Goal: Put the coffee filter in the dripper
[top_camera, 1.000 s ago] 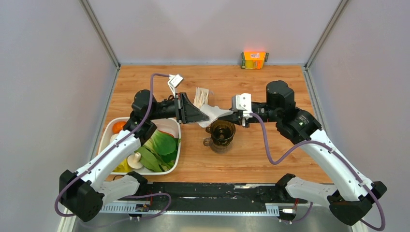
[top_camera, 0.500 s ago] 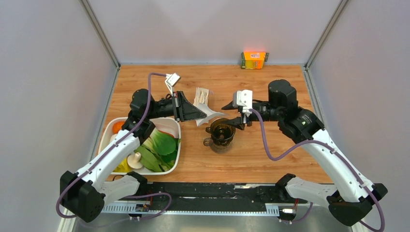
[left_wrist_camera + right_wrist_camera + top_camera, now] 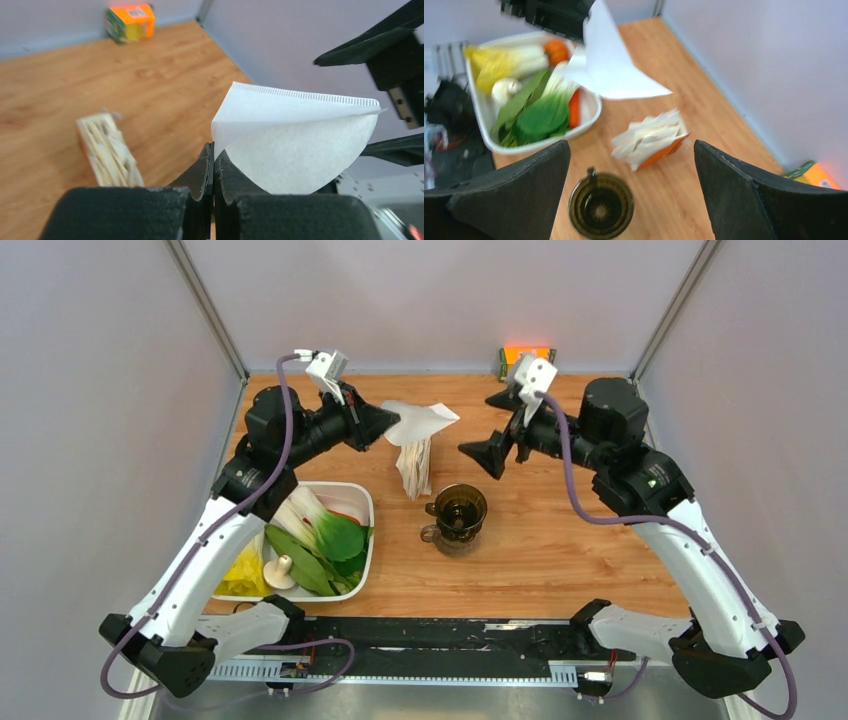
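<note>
A white paper coffee filter [image 3: 420,422] hangs in the air above the table's back middle, pinched at one corner by my left gripper [image 3: 390,422], which is shut on it. In the left wrist view the filter [image 3: 295,145] fans out to the right of the closed gripper [image 3: 214,150]. The dark brown dripper [image 3: 460,515] stands on the wood, nearer and right of the filter. My right gripper [image 3: 493,427] is wide open, raised right of the filter and apart from it. Its wrist view shows the dripper [image 3: 601,206] below the gripper [image 3: 630,145] and the filter [image 3: 611,65] beyond.
A packet of cream filters [image 3: 415,465] lies under the held filter, just behind the dripper. A white tray [image 3: 368,540] of vegetables sits at the left. An orange box [image 3: 527,355] stands at the back wall.
The right gripper let go of the filter, opened wide and lifted back to the right. The left arm rose and drew back left, carrying the filter up.
</note>
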You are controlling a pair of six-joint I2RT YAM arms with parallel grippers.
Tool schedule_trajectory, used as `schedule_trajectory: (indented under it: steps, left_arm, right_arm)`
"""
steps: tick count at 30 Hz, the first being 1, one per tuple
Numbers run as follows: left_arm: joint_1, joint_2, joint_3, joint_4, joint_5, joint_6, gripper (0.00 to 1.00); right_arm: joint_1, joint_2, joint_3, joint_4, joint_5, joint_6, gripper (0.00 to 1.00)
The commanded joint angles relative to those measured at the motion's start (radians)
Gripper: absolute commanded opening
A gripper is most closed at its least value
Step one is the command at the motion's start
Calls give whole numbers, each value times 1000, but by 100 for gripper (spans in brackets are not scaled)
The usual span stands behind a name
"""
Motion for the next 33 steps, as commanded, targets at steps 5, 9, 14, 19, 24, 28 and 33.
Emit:
schedule_trajectory:
  steps: [5,9,14,19,24,28,33]
  left_arm:
    - [-175,64,240,-126,-554,386,0]
    - [-183,60,254,-68,-497,393,0]
    - [-180,45,264,-110,-377,405,0]
    - [-68,27,223,-111,-152,252,0]
    - [67,59,201,-38,222,75,0]
    - [84,77,177,43,431,-15,0]
    - [84,90,158,94,516,-106,0]
  right_arm:
    - [-14,89,233,230,209,289,100]
    - [-16,61,163,275,79,224,100]
    - [-15,-35,79,298,25,63,81]
    - [-15,-104,2,233,22,-59,72]
    - [-15,-159,-71,192,-41,-192,74]
    - [-15,-143,-61,156,-80,-281,61]
    - [-11,-100,-24,111,-166,-350,49]
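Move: The left hand already holds the filter by one end; the dripper it is meant for sits some 5 cm back, 11 cm to its right and 25 cm below, on the glass carafe. The filter stack lies about 6 cm ahead, 1 cm to the right and 35 cm below the left hand. From the open right hand, the held filter's middle is roughly 10 cm left and 2 cm ahead, about level, while the dripper is some 3 cm back, 4 cm left and 26 cm below. Upward about 5 cm and slightly forward goes the left hand, still pinching the filter, then back some 4 cm and to the right as it swings clockwise about 30 degrees. The empty right hand rises some 11 cm, sinks back by half while drawing back towards its base, rolls, and closes its fingers halfway on nothing. ##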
